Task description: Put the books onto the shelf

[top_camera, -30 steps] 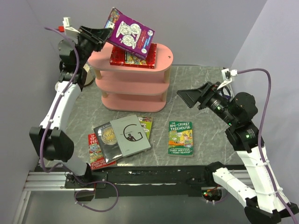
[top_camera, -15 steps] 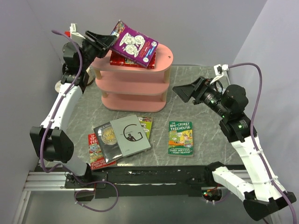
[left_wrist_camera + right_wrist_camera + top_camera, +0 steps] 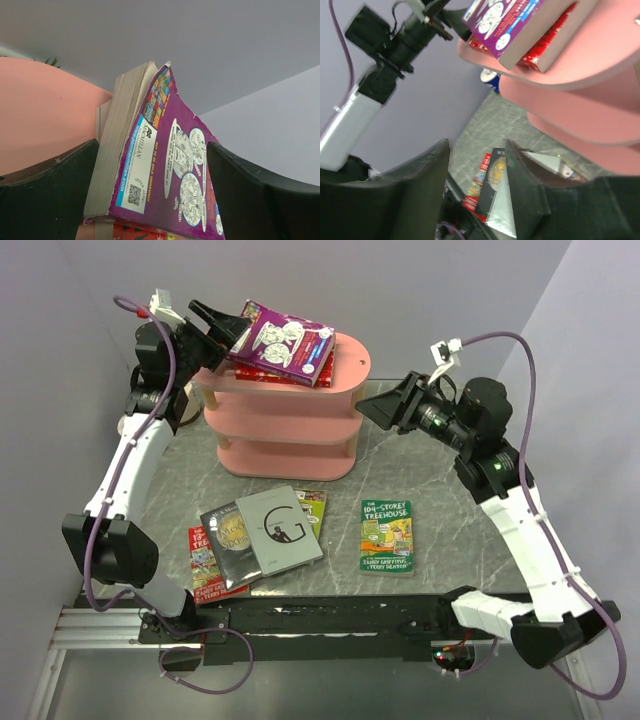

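Observation:
The pink shelf (image 3: 290, 415) stands at the back of the table. On its top board a purple book (image 3: 283, 340) lies across a red book (image 3: 305, 370). My left gripper (image 3: 225, 325) is open, its jaws on either side of the purple book's (image 3: 170, 165) left end, with a gap on the cover side. The right gripper (image 3: 385, 408) hovers by the shelf's right end, jaws apart and empty. A grey "G" book (image 3: 280, 528), a dark book (image 3: 228, 535), a red book (image 3: 205, 565) and a lime-green book (image 3: 312, 505) lie overlapped in front of the shelf. A green book (image 3: 386, 536) lies alone.
Purple walls close in on the left, back and right. The black rail (image 3: 300, 615) with both arm bases runs along the near edge. A small white-and-blue object (image 3: 490, 80) sits on the table behind the shelf's (image 3: 600, 60) left side, near the left arm (image 3: 395, 40).
The left gripper lowered the purple book onto the red one and opened. My right arm rose and swung toward the shelf's right end, its jaws narrowing.

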You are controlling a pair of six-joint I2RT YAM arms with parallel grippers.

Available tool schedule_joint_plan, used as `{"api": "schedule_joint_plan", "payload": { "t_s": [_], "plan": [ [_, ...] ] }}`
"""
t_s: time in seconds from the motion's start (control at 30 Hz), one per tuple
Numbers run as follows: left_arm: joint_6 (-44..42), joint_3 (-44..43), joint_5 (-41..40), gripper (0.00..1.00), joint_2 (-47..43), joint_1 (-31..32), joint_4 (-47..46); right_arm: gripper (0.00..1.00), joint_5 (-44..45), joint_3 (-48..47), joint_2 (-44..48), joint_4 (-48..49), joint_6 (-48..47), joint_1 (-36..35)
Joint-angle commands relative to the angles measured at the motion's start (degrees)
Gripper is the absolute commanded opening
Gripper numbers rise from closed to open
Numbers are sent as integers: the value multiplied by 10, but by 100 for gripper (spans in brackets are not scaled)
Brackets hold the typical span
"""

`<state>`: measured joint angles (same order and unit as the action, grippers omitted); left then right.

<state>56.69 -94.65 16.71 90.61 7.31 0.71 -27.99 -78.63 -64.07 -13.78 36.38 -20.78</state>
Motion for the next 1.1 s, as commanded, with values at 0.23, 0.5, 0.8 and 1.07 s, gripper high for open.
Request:
{"api": "schedule_joint_plan", "payload": {
  "t_s": [0.23,0.5,0.8,1.07],
  "plan": [
    [-90,-34,-65,98,-32,-5,107,0,-82,-130,-117,-25,-39,-58],
    [-111,-31,-107,99,-58,-19,136,0,-63,-214,-205,-63,-49,-99],
    [-107,-11,-114,98,-87,-43,126,0,-14,-310,-288,-120,-63,-98],
    [-98,-33,-99,98,-58,-49,130,0,28,-344,-331,-150,-61,-80]
  ]
}}
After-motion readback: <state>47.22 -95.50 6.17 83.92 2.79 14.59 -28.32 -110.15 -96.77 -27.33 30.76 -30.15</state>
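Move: The purple book lies askew on the red book on the shelf's top board. From the half-open right hand its middle is about 15 cm ahead, 15 cm to the left and 3 cm lower; the red book is some 14 cm ahead, 15 cm left and 6 cm lower. From the wide-open left hand, whose fingers straddle its left end, the purple book's middle lies roughly 3 cm back, 10 cm to the right and 3 cm lower. Towards the purple book's near right corner the right hand swings left about 11 cm while its fingers shut empty, then pushes forward some 8 cm, sinking nearly 4 cm, the wrist first turning counter-clockwise, then partly back. The wide-open left hand backs away from the book's left end, about 7 cm leftward and slightly back, turning 15 degrees counter-clockwise. ##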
